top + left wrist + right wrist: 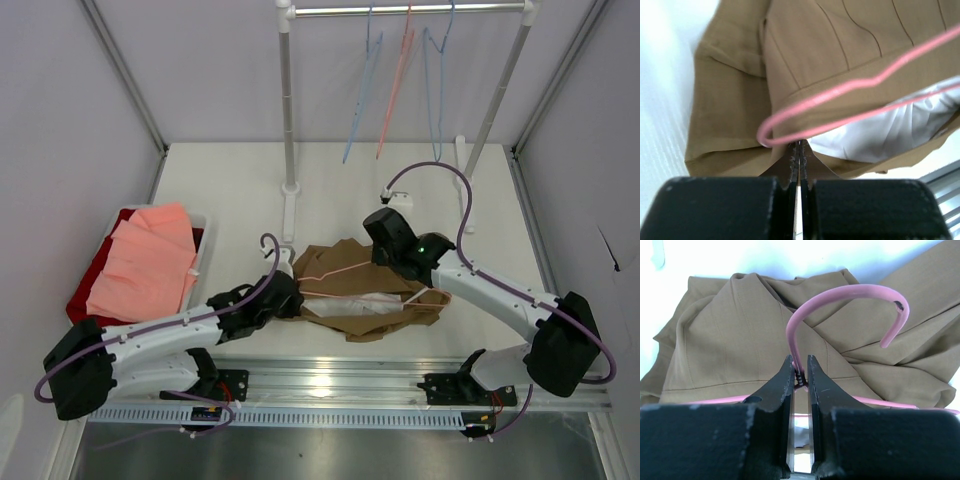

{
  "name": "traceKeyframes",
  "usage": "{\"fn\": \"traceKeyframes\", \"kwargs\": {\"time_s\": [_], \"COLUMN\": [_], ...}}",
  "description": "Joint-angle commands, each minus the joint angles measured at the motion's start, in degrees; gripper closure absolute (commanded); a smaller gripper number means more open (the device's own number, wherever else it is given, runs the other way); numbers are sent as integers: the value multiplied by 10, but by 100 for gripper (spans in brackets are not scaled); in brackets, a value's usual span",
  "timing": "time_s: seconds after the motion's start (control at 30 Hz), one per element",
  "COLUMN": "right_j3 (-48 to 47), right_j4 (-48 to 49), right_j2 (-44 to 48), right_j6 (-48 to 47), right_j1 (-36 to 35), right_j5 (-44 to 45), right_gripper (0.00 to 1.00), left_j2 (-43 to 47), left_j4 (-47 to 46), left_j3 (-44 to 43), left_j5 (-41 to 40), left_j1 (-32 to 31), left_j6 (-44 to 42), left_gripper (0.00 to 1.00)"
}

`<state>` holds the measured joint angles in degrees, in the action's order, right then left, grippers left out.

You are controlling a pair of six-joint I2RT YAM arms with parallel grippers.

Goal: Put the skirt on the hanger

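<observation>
The tan-brown skirt (360,290) lies crumpled on the white table between the two arms, with its white lining (900,125) showing at the opening. The pale-pink hanger (335,272) lies on top of it. My left gripper (290,300) is at the skirt's left edge; in the left wrist view it (799,147) is shut on the skirt (730,100) just below the hanger's left corner (765,135). My right gripper (385,250) is shut on the hanger's twisted neck (800,374), just under the hook (840,292), over the skirt (730,340).
A clothes rack stands at the back, its post (289,120) close behind the skirt, with thin blue hangers (372,60) and a pink one (400,70) on its bar. A bin (203,240) at the left holds a salmon-pink garment (150,260) over red cloth. A metal rail (330,385) runs along the near edge.
</observation>
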<state>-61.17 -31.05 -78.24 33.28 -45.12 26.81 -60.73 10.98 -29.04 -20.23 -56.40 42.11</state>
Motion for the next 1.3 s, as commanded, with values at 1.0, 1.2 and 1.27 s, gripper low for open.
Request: {"fn": "traceKeyframes", "kwargs": {"time_s": [1.0, 1.2, 1.27], "right_j3": [1, -1, 0], "right_j4": [-5, -6, -5], "right_j2": [5, 3, 4], "right_j6": [6, 4, 4], "right_j1": [-17, -16, -17], "right_j5": [33, 33, 33], "right_gripper": [100, 100, 100], "left_j2": [-83, -130, -148], "left_j4": [47, 53, 45], "left_j3": [-89, -103, -104], "left_j5": [34, 20, 14], "left_j1": [-53, -59, -61], "left_j6": [-56, -50, -54], "left_gripper": [66, 62, 59]}}
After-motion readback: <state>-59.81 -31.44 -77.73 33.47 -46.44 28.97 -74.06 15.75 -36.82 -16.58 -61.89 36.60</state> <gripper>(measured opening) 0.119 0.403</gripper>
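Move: The left hand's shut fingers stand just inside the hanger's left end, which is about 3 cm to their left, 2 cm ahead and roughly level with them. The left end of the skirt's white lining, where the strap comes off, lies some 3 cm to their right, 2 cm back and 4 cm below; the skirt's middle is about 15 cm right, 3 cm ahead and 6 cm down. From the right hand, which holds the hanger's neck, that lining end is around 14 cm left, 10 cm back and 10 cm lower. Still shut, seemingly on the strap, the left hand first edges about 1.5 cm forward and slightly left towards the hanger's left end, then turns around, opens its fingers to a bit under half and draws back and right some 4 cm each way, away from that end, its wrist swinging about 15 degrees clockwise. It finishes by sinking about 4 cm to the lining's left end, the parted fingers coming down around the strap without closing, while the right hand stays nearly in place and keeps its pinch on the hanger's neck. ##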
